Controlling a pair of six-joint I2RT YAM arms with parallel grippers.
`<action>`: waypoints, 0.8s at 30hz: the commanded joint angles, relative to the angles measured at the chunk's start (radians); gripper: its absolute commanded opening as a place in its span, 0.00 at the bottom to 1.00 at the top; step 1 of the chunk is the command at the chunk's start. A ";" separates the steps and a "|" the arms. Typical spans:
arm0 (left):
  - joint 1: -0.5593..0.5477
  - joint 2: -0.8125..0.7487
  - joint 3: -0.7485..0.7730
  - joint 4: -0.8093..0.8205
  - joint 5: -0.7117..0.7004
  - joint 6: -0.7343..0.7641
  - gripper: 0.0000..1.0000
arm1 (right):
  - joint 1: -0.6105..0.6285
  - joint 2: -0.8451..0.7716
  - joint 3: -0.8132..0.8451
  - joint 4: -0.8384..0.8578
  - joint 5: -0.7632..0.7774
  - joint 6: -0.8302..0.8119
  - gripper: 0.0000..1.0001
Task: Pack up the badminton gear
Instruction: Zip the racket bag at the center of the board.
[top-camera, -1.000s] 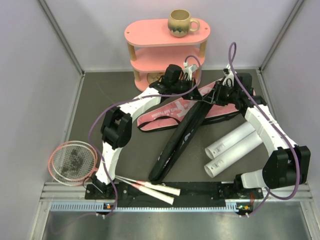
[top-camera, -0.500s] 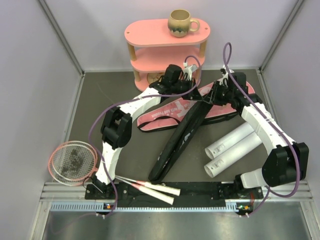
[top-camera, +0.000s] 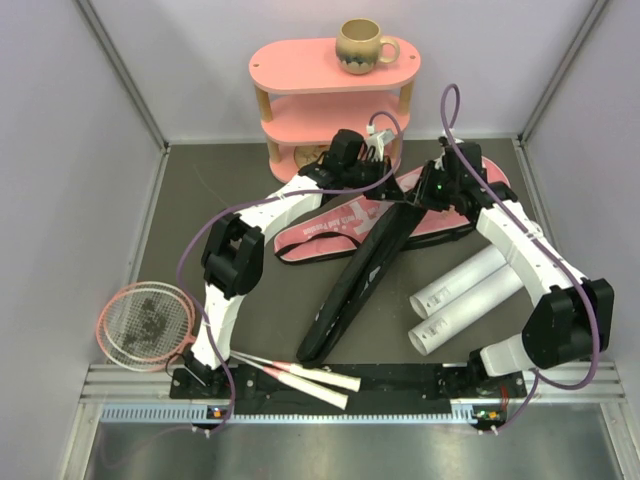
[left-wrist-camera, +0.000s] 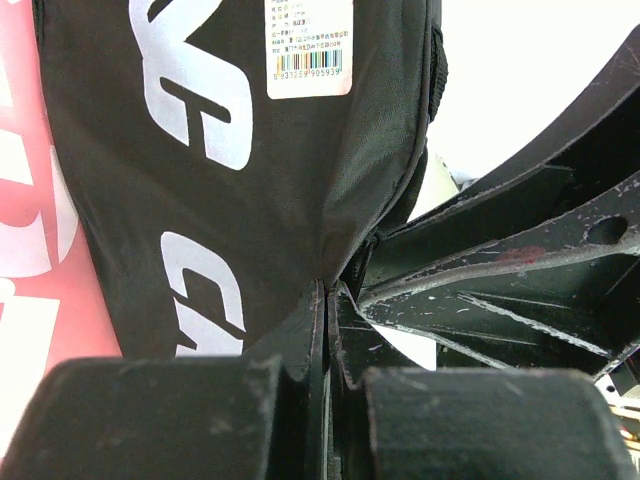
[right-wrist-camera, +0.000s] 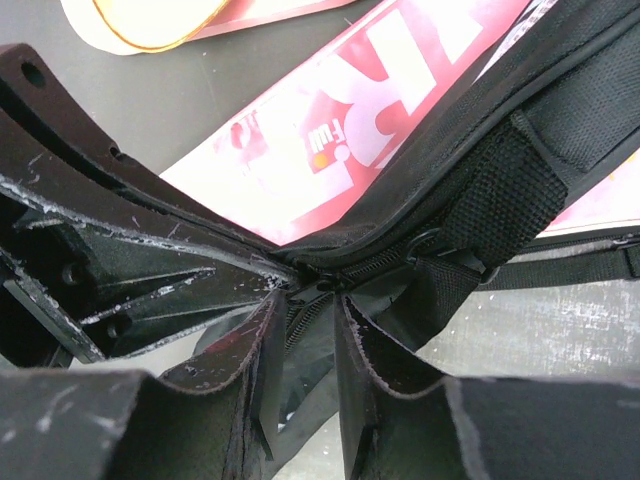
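The black racket bag (top-camera: 350, 280) lies slanted across the pink racket bag (top-camera: 320, 232). My left gripper (top-camera: 390, 186) is shut, pinching the black bag's (left-wrist-camera: 250, 150) top edge at its fingertips (left-wrist-camera: 330, 292). From the opposite side comes my right gripper (top-camera: 418, 197). It is narrowly open (right-wrist-camera: 308, 300), its fingers astride the black bag's zipper edge, with the zipper pull (right-wrist-camera: 322, 284) just at the tips. The pink bag (right-wrist-camera: 340, 130) shows beneath. Two white tubes (top-camera: 470, 278) lie at the right. A pink-framed racket head (top-camera: 145, 322) sits at the left, with white handles (top-camera: 310, 378) along the near edge.
A pink three-tier shelf (top-camera: 335, 70) stands at the back, close behind both grippers, with a beige mug (top-camera: 362, 45) on top. Grey walls close in the left, right and back sides. The arms' black base rail (top-camera: 400, 378) runs along the near edge.
My right gripper has shifted left toward the black bag's top end and its jaws have narrowed. The left gripper and both bags have stayed put.
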 joint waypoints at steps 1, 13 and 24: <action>-0.011 -0.104 -0.001 0.061 0.030 -0.007 0.00 | 0.015 0.023 0.063 0.007 0.024 0.060 0.25; -0.025 -0.126 -0.019 0.064 0.010 -0.001 0.00 | 0.013 0.085 0.066 -0.004 0.019 0.227 0.23; -0.028 -0.138 -0.030 0.074 -0.004 0.002 0.00 | 0.012 0.082 0.051 -0.009 0.050 0.281 0.00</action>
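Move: The racket bag's zipper pull lies almost between the right fingertips, about 1 cm ahead, 1 cm left and 1 cm below. It is some 2 cm right of the left hand's shut fingers, level with them otherwise. The pink bag's middle lies roughly 4 cm left, 1 cm back and 18 cm below the right hand; the nearer white tube's is about 14 cm right, 17 cm back and 17 cm down. Right hand eases 1.5 cm down-forward, turning clockwise, and shuts on the zipper pull beside the left hand's kept pinch. ##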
